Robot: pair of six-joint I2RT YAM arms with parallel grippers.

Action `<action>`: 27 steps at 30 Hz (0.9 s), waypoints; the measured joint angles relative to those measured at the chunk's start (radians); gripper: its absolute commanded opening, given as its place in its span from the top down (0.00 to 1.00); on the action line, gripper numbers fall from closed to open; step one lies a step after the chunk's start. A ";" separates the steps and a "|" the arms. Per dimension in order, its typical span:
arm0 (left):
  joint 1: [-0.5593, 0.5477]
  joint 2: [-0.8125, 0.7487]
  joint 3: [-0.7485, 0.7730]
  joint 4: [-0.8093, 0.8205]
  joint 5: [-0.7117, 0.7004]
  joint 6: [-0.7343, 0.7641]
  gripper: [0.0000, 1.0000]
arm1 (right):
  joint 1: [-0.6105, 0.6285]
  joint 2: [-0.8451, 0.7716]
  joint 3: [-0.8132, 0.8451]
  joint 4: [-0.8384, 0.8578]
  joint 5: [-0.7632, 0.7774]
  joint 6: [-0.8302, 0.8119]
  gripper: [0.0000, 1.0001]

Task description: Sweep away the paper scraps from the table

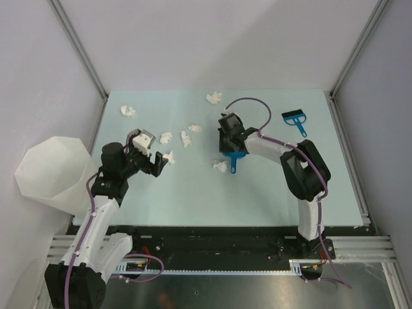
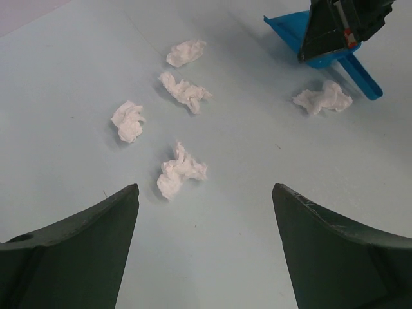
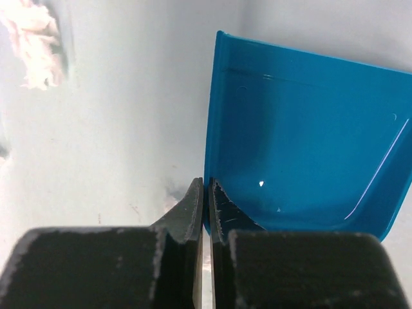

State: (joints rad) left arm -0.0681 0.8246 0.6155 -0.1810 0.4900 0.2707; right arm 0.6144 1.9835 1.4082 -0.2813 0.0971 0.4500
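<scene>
Several crumpled white paper scraps lie on the pale green table (image 1: 270, 193): one (image 1: 170, 156) just past my left gripper, others (image 1: 166, 137) (image 1: 186, 138) behind it, and one (image 1: 220, 165) beside the blue dustpan (image 1: 232, 158). My left gripper (image 1: 150, 153) hangs open over the table's left part. In the left wrist view, the nearest scrap (image 2: 181, 170) lies just beyond the open left gripper (image 2: 205, 190), which holds nothing. My right gripper (image 3: 206, 187) is shut on the side wall of the dustpan (image 3: 302, 129), which sits near the table's middle.
A small blue brush (image 1: 295, 120) lies at the back right of the table. A translucent white bin (image 1: 51, 172) stands off the table's left edge. More scraps lie near the back edge (image 1: 214, 98) and at the back left (image 1: 128, 111).
</scene>
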 measured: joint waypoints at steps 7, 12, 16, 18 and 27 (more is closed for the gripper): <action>0.000 -0.003 0.000 -0.011 0.000 0.001 0.11 | 0.017 0.058 0.044 0.009 -0.014 -0.021 0.28; 0.000 -0.003 0.006 -0.023 -0.001 0.009 0.11 | -0.006 0.055 0.080 -0.040 -0.080 -0.114 0.05; 0.000 -0.003 0.025 -0.030 -0.009 0.019 0.11 | -0.098 -0.051 0.081 -0.080 -0.177 -0.217 0.05; -0.001 -0.003 0.032 -0.032 -0.009 0.020 0.11 | -0.196 -0.117 0.092 -0.092 -0.225 -0.262 0.05; -0.002 0.037 0.056 -0.042 -0.009 0.020 0.11 | -0.674 -0.009 0.346 -0.199 -0.261 -0.430 0.05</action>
State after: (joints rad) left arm -0.0700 0.8616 0.6716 -0.2234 0.4812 0.2909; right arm -0.0597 1.9747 1.7538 -0.4805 -0.1635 0.0204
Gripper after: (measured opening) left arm 0.888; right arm 0.941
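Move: The brush I go for next lies some 12 cm ahead of my right hand and about 31 cm to its right, roughly 4 cm lower. The dustpan, still pinched by its left rim near the back corner, has its middle about 5 cm to my right, level with me. One paper scrap lies straight behind, about 6 cm back. From my left hand the brush is about 23 cm ahead and 53 cm right, 17 cm down. With my right hand I ease the dustpan about 1.5 cm left and 1 cm down, open my fingers wide and let go of its rim. Then I lift and swing the open hand fast away to the right, about 30 cm, and some 13 cm forward, over to the brush, turning clockwise about 20 degrees with the fingers tipping up a little, and starting to sink near the end. ##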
